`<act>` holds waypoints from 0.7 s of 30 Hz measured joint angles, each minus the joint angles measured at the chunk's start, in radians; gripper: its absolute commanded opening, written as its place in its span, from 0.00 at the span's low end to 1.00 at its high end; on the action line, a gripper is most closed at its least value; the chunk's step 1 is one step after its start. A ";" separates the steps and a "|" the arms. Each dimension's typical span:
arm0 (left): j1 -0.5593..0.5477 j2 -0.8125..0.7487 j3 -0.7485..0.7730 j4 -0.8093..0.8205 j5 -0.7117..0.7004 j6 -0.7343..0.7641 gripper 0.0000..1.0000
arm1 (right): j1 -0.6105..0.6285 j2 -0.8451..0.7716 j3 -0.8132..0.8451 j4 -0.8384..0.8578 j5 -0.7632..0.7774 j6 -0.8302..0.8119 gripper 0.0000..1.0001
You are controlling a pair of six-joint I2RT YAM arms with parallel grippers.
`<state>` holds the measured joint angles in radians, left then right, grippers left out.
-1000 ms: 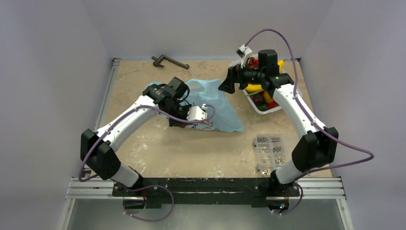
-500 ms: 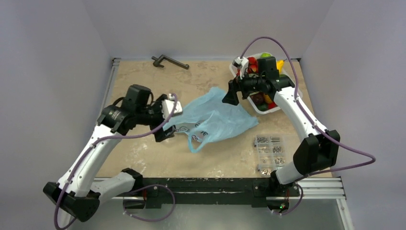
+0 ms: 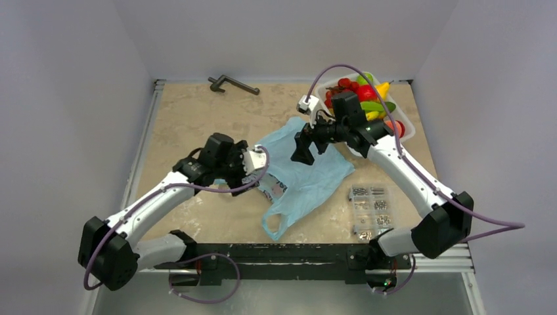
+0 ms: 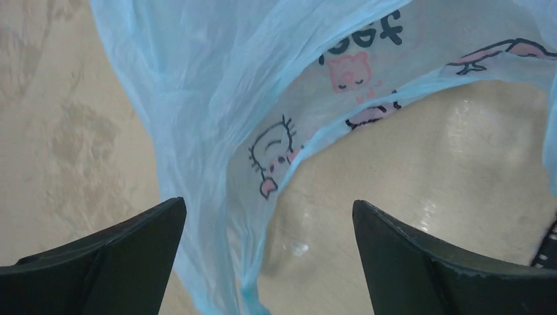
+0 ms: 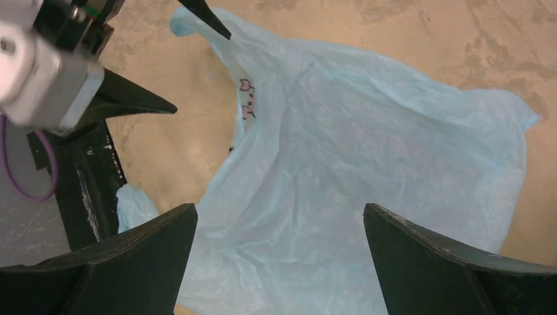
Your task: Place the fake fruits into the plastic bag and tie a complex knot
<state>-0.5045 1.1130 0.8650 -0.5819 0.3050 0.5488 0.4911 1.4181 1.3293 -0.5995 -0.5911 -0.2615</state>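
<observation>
The light-blue plastic bag (image 3: 309,180) lies crumpled flat mid-table, one handle loop trailing toward the near edge. My left gripper (image 3: 259,178) is open at the bag's left edge by the printed patch. In the left wrist view the plastic bag (image 4: 217,98) and a thin handle strip run between the wide left gripper (image 4: 269,256) without being pinched. My right gripper (image 3: 301,156) hovers open over the bag's upper part. In its wrist view, the plastic bag (image 5: 368,170) fills the space beneath the right gripper (image 5: 279,262). The fake fruits (image 3: 358,95) sit piled in a tray at back right.
The white tray (image 3: 407,128) holding the fruits stands behind the right arm's forearm. A clear box of screws (image 3: 371,209) is at the near right. A dark metal handle (image 3: 233,84) lies at the back left edge.
The left gripper went from shut to open and ended at the bag's left edge. The bag shifted nearer and spread out. The right arm moved from the tray to over the bag.
</observation>
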 measured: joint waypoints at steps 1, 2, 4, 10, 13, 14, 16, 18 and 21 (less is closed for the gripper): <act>-0.037 0.019 -0.021 0.047 -0.018 0.045 1.00 | 0.000 -0.013 -0.010 -0.003 0.008 0.012 0.99; -0.061 0.041 -0.028 0.085 -0.031 0.079 1.00 | -0.006 -0.025 -0.017 -0.008 0.026 0.025 0.99; -0.102 0.114 -0.027 0.188 -0.059 0.157 1.00 | -0.032 -0.040 -0.029 -0.014 0.054 0.050 0.99; -0.161 0.356 0.049 0.363 -0.100 0.396 0.69 | -0.130 -0.053 -0.034 -0.040 0.085 0.123 0.99; -0.168 0.455 0.114 0.323 -0.111 0.475 0.00 | -0.181 -0.053 -0.034 -0.055 0.088 0.160 0.98; -0.166 0.474 0.137 0.297 -0.121 0.474 0.00 | -0.192 -0.053 -0.034 -0.064 0.091 0.166 0.98; -0.153 0.492 0.188 0.227 -0.143 0.439 0.00 | -0.215 -0.055 -0.034 -0.088 0.106 0.181 0.98; -0.120 0.482 0.235 0.142 -0.149 0.357 0.00 | -0.224 -0.064 -0.034 -0.097 0.108 0.197 0.99; -0.029 0.447 0.329 -0.020 -0.175 0.148 0.00 | -0.223 -0.106 -0.055 -0.077 0.098 0.236 0.99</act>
<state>-0.5331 1.5600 1.1942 -0.6022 0.1299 0.6968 0.2684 1.3117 1.2747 -0.6765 -0.4927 -0.0254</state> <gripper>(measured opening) 0.006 0.987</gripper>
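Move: The left hand, wide open, has the plastic bag's left edge about 8 cm ahead, 8 cm to its right and 6 cm below. The bag's middle lies some 18 cm right and 2 cm ahead, the bag's handle loop about 12 cm right and 13 cm back. From the open right hand that left edge is some 12 cm left, level fore and aft, about 16 cm below; the fruit box is roughly 14 cm ahead and 21 cm right. Left hand reaches some 11 cm forward-right and down, pinches the bag, then draws left and up; right hand retreats. ##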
